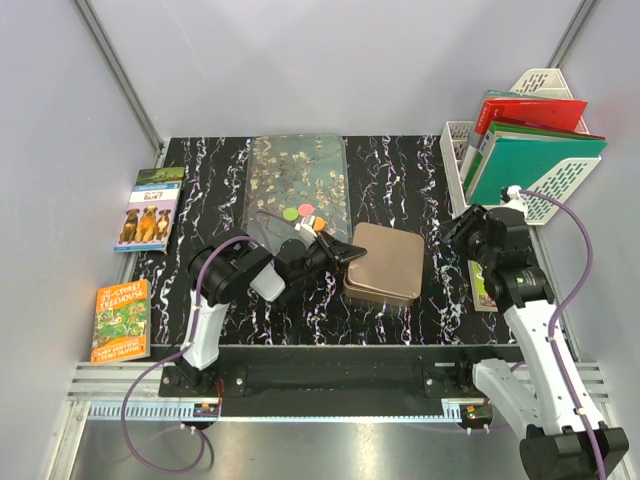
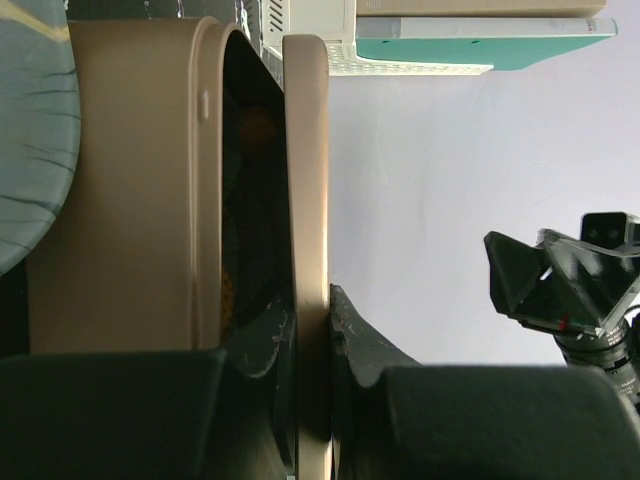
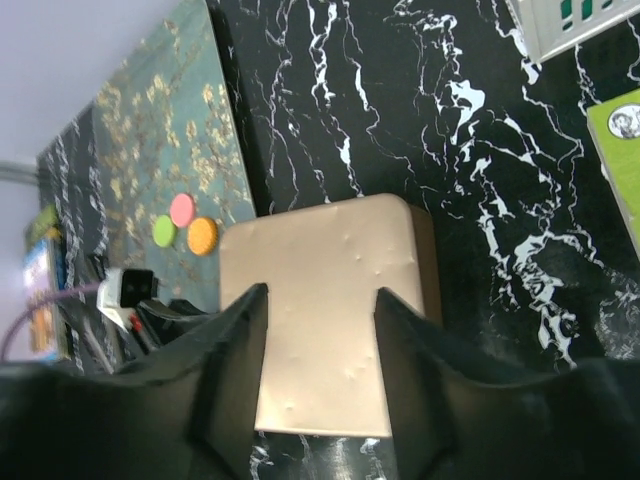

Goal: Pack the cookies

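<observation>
Three cookies, green point(image 1: 290, 212), pink point(image 1: 305, 208) and orange point(image 1: 320, 222), lie on the floral mat point(image 1: 297, 170) just left of the rose-gold tin point(image 1: 385, 268). The right wrist view shows them too: green point(image 3: 165, 231), pink point(image 3: 182, 209), orange point(image 3: 202, 235). My left gripper point(image 1: 348, 255) is shut on the near-left edge of the tin lid point(image 2: 305, 150), which stands a little apart from the tin base point(image 2: 130, 200), with a dark gap between them. The right gripper point(image 3: 320, 300) hovers open above the lid point(image 3: 330, 300), holding nothing, at the tin's right side point(image 1: 455, 235).
Three picture books point(image 1: 150, 208) point(image 1: 122, 320) lie along the left edge. A white rack point(image 1: 545, 85) with upright books stands at the back right. A green booklet point(image 1: 482, 285) lies under the right arm.
</observation>
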You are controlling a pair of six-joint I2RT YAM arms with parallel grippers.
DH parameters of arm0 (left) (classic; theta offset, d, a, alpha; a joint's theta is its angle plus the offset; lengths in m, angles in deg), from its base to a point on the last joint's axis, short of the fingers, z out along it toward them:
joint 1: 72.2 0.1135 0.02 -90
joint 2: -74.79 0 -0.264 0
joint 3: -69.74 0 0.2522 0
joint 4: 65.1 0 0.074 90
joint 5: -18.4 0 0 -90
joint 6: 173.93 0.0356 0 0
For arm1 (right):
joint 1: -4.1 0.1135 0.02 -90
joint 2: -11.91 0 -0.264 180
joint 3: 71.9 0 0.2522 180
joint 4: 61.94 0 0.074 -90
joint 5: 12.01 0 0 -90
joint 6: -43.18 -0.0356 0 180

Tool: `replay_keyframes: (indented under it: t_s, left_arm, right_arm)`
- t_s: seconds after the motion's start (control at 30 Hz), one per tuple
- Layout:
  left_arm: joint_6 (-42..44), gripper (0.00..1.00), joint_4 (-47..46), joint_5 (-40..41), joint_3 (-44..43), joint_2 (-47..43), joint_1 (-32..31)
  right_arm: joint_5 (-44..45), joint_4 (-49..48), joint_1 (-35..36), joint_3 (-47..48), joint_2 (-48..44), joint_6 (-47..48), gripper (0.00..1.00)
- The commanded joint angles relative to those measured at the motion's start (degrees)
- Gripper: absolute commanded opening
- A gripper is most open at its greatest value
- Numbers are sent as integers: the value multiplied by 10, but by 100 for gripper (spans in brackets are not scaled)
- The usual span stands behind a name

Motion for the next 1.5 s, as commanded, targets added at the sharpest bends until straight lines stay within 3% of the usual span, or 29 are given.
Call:
replay_keyframes:
  t_s: [0.0,0.03,0.07,0.17,0.67,0.93,1.07,1.2,1.47]
  left_arm:
    - [38,0,-188,2,11,14,8]
    - [37,0,-188,2,10,15,9]
    - [37,0,-188,2,9,16,10]
    - [37,0,-188,1,8,19,10]
    - [35,0,-184,-8,-3,19,11]
    - [30,3,-183,-18,-2,17,13]
    - [30,11,-176,-28,-1,12,17]
    - [33,28,-165,-41,-1,4,19]
    - [52,49,-115,-58,0,-28,21]
  right_arm:
    - [-63,-61,2,-29,10,-15,34]
    - [-75,-69,2,-35,13,-19,20]
    - [-86,-77,2,-43,18,-21,13]
    - [-123,-111,2,-70,30,-39,0]
    - [-236,-319,2,-194,170,-91,0]
    - [-245,-349,1,-194,253,-80,0]
    - [-253,-371,2,-199,291,-77,0]
    - [-252,-393,2,-206,320,-74,0]
    - [-265,-433,2,-214,378,-71,0]
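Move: The lid lies over the cookie tin. From the right hand, its middle is about 11 cm to the left, level fore and aft, and some 16 cm down, with the tin just beneath it. The left hand grips the lid's left edge, the lid's middle about 6 cm to its right and 2 cm back, at nearly its own height. The orange cookie on the tray is roughly 7 cm ahead and 9 cm left of that hand; the green book is some 13 cm right and 3 cm back of the right hand. The right fingertips end against the top of the lid, on its far right part: the hand shuts its half-open fingers, swings down about 15 cm and left 9 cm, tilting down and turning counter-clockwise, then eases some 3 cm forward over the lid. The left hand keeps its pinch on the lid's edge almost to the end, then opens its fingers to let go, barely shifting. ##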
